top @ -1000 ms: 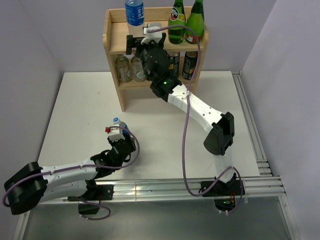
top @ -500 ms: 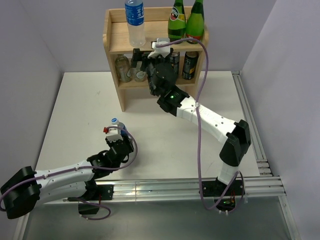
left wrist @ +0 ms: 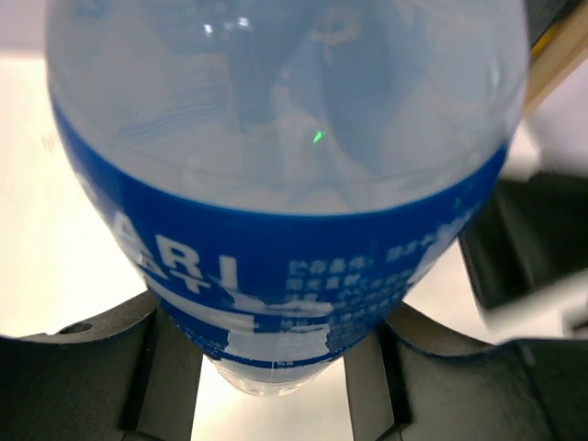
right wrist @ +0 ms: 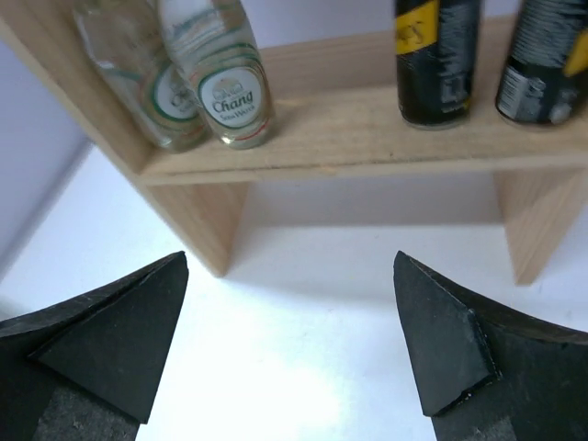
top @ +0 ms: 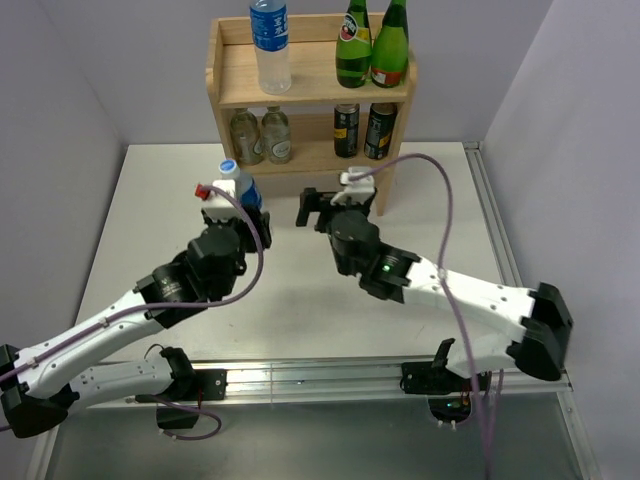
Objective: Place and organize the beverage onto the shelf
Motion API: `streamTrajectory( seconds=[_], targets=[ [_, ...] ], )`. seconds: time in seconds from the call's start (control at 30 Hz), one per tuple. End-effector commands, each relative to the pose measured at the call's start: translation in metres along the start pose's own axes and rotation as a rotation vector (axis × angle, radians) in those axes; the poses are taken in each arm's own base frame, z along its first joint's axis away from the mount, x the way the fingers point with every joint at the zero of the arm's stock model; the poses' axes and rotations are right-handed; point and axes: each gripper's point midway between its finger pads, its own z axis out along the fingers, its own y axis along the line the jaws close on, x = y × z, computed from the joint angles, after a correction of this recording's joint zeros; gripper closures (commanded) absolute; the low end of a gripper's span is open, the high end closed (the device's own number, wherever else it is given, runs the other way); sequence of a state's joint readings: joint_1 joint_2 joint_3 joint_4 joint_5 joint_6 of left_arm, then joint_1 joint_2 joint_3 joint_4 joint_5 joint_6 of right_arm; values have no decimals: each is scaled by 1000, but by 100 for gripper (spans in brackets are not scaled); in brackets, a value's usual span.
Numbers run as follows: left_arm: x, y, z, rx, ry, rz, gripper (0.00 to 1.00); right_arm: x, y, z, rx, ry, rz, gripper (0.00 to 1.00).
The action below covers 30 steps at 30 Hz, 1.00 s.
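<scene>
My left gripper [top: 240, 208] is shut on a clear beverage bottle with a blue label [top: 243, 188] and holds it upright above the table, left of and in front of the shelf [top: 315, 82]. In the left wrist view the bottle [left wrist: 276, 184] fills the frame and the fingers [left wrist: 170, 367] press its lower sides. My right gripper [top: 332, 205] hangs open and empty in front of the shelf's lower tier. The right wrist view shows its tips [right wrist: 294, 349] wide apart over the white table.
The top board carries a blue-labelled water bottle [top: 270, 45] and two green bottles [top: 370, 45]. On the lower board [right wrist: 349, 129] stand two clear glass bottles [right wrist: 225, 83] at the left and two dark cans [right wrist: 436, 60] at the right. Walls enclose the table.
The left arm has lifted its bottle and carried it up toward the shelf. The right arm has drawn back from the top board, leaving the water bottle there, and dropped low in front.
</scene>
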<state>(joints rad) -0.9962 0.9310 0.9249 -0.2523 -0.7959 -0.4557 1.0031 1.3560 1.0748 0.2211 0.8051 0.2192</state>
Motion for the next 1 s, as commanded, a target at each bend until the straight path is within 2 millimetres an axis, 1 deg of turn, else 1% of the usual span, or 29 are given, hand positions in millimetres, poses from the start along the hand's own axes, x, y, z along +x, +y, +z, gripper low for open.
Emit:
streamTrajectory(
  seconds=[0.0, 0.03, 0.07, 0.1, 0.13, 0.17, 0.2, 0.23, 0.27, 0.3, 0.33, 0.37, 0.4, 0.43, 0.47, 0.53, 0.57, 0.63, 0.67, 0.7, 0.77, 0.87, 0.97],
  targets=[
    [-84, -8, -3, -26, -160, 39, 100, -23, -22, -40, 40, -55, 209, 0],
    [-109, -13, -7, -18, -188, 43, 100, -18, -29, -47, 59, -53, 214, 0],
    [-120, -14, -5, -25, -197, 51, 100, -8, -34, -54, 64, -32, 204, 0],
    [-124, -20, 3, -28, -194, 74, 100, 1, -42, -64, 65, -21, 239, 0],
    [-150, -24, 0, -15, -229, 72, 100, 9, -44, -71, 61, -5, 248, 0],
    [-158, -23, 5, -28, -236, 84, 100, 21, -52, -77, 74, 23, 234, 0],
    [-174, -28, 9, -26, -254, 83, 100, 30, -61, -85, 75, 35, 279, 0],
    [-182, -31, 13, -16, -262, 109, 100, 38, -63, -90, 71, 51, 285, 1],
    [-191, -28, 18, -33, -273, 119, 100, 50, -69, -96, 74, 77, 271, 0],
    [-205, -34, 23, -34, -292, 117, 100, 59, -76, -102, 74, 89, 293, 1],
    [-213, -37, 26, -22, -297, 140, 100, 66, -78, -107, 70, 102, 296, 1],
    [-213, -36, 40, -46, -284, 163, 100, 79, -87, -114, 79, 126, 293, 2],
    [-235, -37, 36, -46, -322, 142, 100, 85, -90, -117, 80, 136, 293, 2],
    [-243, -34, 40, -60, -330, 181, 100, 90, -92, -122, 78, 148, 292, 2],
    [-256, -38, 44, -58, -345, 177, 100, 101, -98, -126, 83, 166, 293, 2],
    [-271, -39, 48, -57, -363, 181, 100, 108, -102, -131, 79, 176, 298, 3],
    [-284, -40, 50, -58, -379, 174, 100, 115, -104, -134, 71, 187, 296, 3],
    [-299, -38, 51, -66, -398, 173, 100, 121, -106, -137, 71, 194, 300, 4],
    [-299, -42, 58, -67, -394, 179, 100, 125, -107, -139, 69, 199, 292, 4],
    [-316, -40, 50, -69, -427, 167, 100, 126, -108, -139, 68, 200, 289, 4],
    [-328, -39, 49, -83, -452, 158, 100, 130, -109, -140, 73, 205, 277, 4],
    [-338, -36, 50, -97, -472, 164, 100, 133, -110, -141, 72, 206, 269, 4],
    [-342, -33, 54, -112, -487, 159, 100, 135, -109, -142, 62, 210, 271, 4]
  ],
)
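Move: The left hand holds the blue-labelled water bottle; the free spot at the left end of the top shelf is about 24 cm ahead of it, 2 cm left and 19 cm up. The bottle already standing on that shelf is about 7 cm right of the spot. On the middle shelf, the nearer-to-line clear glass bottle stands 22 cm ahead of the left hand, 3 cm right and 3 cm below. From the right hand the free spot lies roughly 18 cm ahead, 14 left, 17 up. Lift the left gripper, bottle still gripped, about 26 cm, mostly straight up at first, then swing it some 14 cm forward towards the free left end of the top shelf and finish nearly straight up, tipping the fingers upward by about 15 degrees. Meanwhile draw the empty right gripper back, down and to the right, away from the shelf, fingers wide open. ##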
